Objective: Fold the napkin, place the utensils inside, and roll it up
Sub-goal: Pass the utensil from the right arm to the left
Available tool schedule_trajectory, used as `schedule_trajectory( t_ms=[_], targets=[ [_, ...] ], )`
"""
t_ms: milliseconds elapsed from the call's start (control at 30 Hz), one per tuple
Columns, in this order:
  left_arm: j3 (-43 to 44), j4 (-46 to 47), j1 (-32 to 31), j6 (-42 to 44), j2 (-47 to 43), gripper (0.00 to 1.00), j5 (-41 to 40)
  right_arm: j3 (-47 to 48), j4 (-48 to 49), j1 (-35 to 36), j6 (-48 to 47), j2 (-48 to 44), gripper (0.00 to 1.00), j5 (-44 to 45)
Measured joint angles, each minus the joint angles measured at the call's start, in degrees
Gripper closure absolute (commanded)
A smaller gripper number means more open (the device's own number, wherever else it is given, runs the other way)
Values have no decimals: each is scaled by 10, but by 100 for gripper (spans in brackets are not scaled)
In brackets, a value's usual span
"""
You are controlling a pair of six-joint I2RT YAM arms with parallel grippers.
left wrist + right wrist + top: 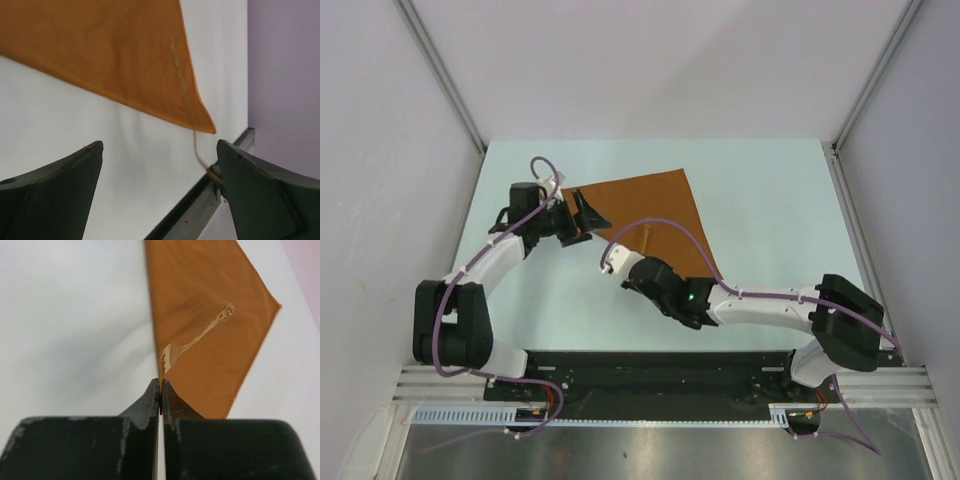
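Observation:
The rust-orange napkin [665, 215] lies spread on the pale table top. A small gold fork [192, 342] is held above the napkin [215, 300], tines toward my right gripper; the top view shows it as a thin strip. My right gripper [161, 385] is shut on the fork's tine end, well above the napkin. From above, the right gripper [632, 275] sits over the cloth's near-left side. My left gripper [582, 215] is wide open at the napkin's left corner. In the left wrist view that gripper [159, 145] holds nothing, and the napkin [115, 50] lies ahead of its fingers.
A dark rail [195, 205] runs along the table's edge close to the left gripper's right finger. White walls with metal posts [445, 75] enclose the table on three sides. Both arm bases stand on the black mount [660, 375] at the near edge.

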Motion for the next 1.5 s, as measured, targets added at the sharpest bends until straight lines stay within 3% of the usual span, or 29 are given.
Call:
schedule_trajectory(
  t_ms=[200, 367, 433, 567, 733, 967, 1067, 1100, 1133, 1233, 1500],
  targets=[
    [1, 28, -56, -32, 57, 1, 57, -5, 61, 50, -30, 0, 100, -21],
    [3, 36, -99, -42, 102, 14, 80, -5, 78, 63, -40, 0, 100, -31],
    [3, 37, -109, -45, 108, 22, 88, -5, 78, 66, -42, 0, 100, -33],
    [3, 45, -111, -52, 109, 49, 93, -5, 78, 77, -45, 0, 100, -35],
    [3, 50, -111, -56, 109, 60, 92, -5, 78, 89, -50, 0, 100, -31],
    [3, 49, -108, -67, 118, 100, 88, -5, 77, 90, -54, 1, 100, -25],
    [3, 49, -108, -95, 118, 100, 92, -7, 76, 94, -55, 7, 98, -26],
    [3, 48, -108, -100, 118, 100, 92, -7, 76, 95, -55, 9, 90, -23],
    [3, 48, -107, -105, 119, 100, 91, -7, 78, 96, -55, 11, 68, -19],
    [-5, 74, -101, -113, 116, 100, 89, -7, 76, 94, -41, 12, 29, -16],
    [-95, 140, -74, -134, 11, 100, -6, -7, 50, 35, 37, -29, 18, -74]
  ],
)
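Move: The fork is held by its head in the shut right fingers, handle running outward. Its middle lies about 5 cm ahead of the right hand and 1 cm to its right, a little lower; from the open left hand that middle is some 10 cm to the right, 3 cm back and 5 cm lower. The left gripper waits about 8 cm ahead of the right hand and 9 cm to its left. The napkin's middle is roughly 4 cm ahead and 12 cm right of the left hand, 13 cm down. The fork is brought back and left about 8 cm by the right hand, turning counter-clockwise, then held there while the left hand comes right some 8 cm, back and down, turning clockwise, and shuts its fingers on the shaft. The right fingers then open and let go, that hand starting forward and up, while the left draws the fork about 3.5 cm left. ##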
